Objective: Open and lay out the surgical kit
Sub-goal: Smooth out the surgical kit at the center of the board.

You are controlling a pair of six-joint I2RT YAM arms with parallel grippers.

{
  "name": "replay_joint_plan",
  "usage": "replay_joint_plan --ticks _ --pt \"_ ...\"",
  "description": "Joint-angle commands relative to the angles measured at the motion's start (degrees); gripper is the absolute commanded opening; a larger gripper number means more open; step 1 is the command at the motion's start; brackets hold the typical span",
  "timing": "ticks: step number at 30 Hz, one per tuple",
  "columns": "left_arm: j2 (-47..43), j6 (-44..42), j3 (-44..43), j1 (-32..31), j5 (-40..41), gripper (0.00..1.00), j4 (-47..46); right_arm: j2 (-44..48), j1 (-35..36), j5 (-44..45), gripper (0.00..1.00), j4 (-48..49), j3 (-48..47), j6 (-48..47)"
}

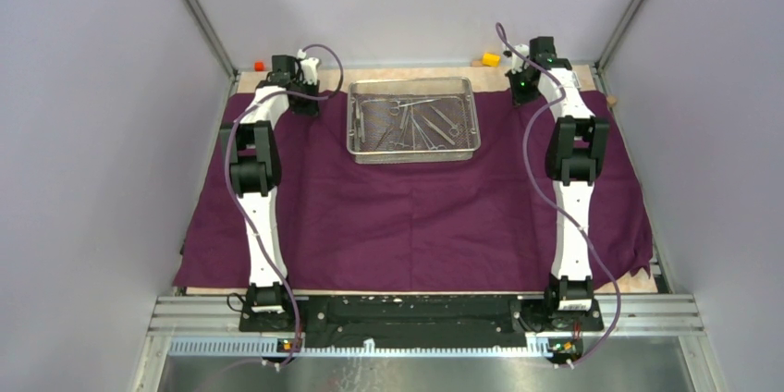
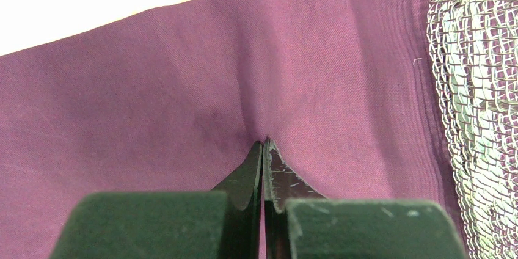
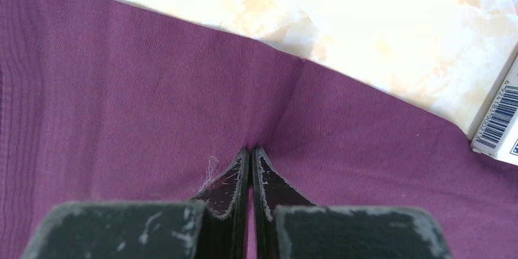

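The dark purple cloth wrap lies spread flat over the table. On its far middle stands the silver wire-mesh tray, with steel clamps and tweezers lying inside. My left gripper is at the cloth's far left edge. In the left wrist view it is shut, its tips pinching a pucker of cloth, with the tray's mesh wall just to the right. My right gripper is at the far right edge. In the right wrist view it is shut on a small fold of cloth.
A yellow block and an orange block sit on the bare table strip beyond the cloth. A blue-white card packet lies on the pale marbled tabletop right of my right gripper. Grey walls close in on both sides.
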State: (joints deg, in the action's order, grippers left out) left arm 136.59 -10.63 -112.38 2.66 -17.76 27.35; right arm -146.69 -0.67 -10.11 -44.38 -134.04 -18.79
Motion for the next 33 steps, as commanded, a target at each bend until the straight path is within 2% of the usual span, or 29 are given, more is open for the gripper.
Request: replay_joint_plan --ticks 1,4,9,15,18,21,24,33 --pt "2.21 -1.75 2.24 1.74 5.02 0.01 2.95 -3.29 -2.28 4.93 0.0 -1.28 -0.24 -1.07" --pt "2.05 -2.02 2.28 1.72 5.09 0.03 3.06 -3.01 -2.25 4.92 0.0 -1.32 -0.01 -1.08" --pt "1.17 -2.25 2.32 2.24 5.24 0.22 3.44 -1.93 -2.32 4.93 0.02 -1.45 0.29 -1.21" --pt "-2.54 -3.32 4.29 3.74 6.36 0.52 3.11 4.38 -3.43 1.46 0.35 -0.32 4.84 -1.17" --pt "-5.86 -4.35 8.06 4.73 7.73 0.7 1.16 9.61 -4.53 -1.3 0.53 0.46 8.59 -1.25" --pt "-9.32 -5.35 12.32 5.55 8.41 0.84 -0.89 14.52 -5.93 -4.05 0.65 0.94 12.67 -1.47" --pt "-13.59 -6.08 16.76 6.61 8.34 0.98 -2.92 20.26 -7.66 -6.6 0.71 2.29 18.84 -1.9" --pt "-27.4 -8.09 31.68 9.49 4.7 0.99 -5.99 40.46 -15.98 -10.1 0.74 5.87 43.48 -6.98"
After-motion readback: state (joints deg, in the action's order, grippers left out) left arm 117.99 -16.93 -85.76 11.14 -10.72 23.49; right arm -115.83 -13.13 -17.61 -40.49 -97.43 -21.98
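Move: Both hands sit shut and low on the surgical kit's purple cloth, near its far edge, the gripped spots at their fingertips. The instrument tray's middle lies some 33 cm to the left hand's right and 2 cm back; from the right hand it is about 34 cm left and 5 cm back, roughly 1 cm up for both. The white box stands about 15 cm right of the right hand and 8 cm farther out, level in height. Both hands open, freeing the cloth, and draw back and outward about 14 cm, the right rising too. ##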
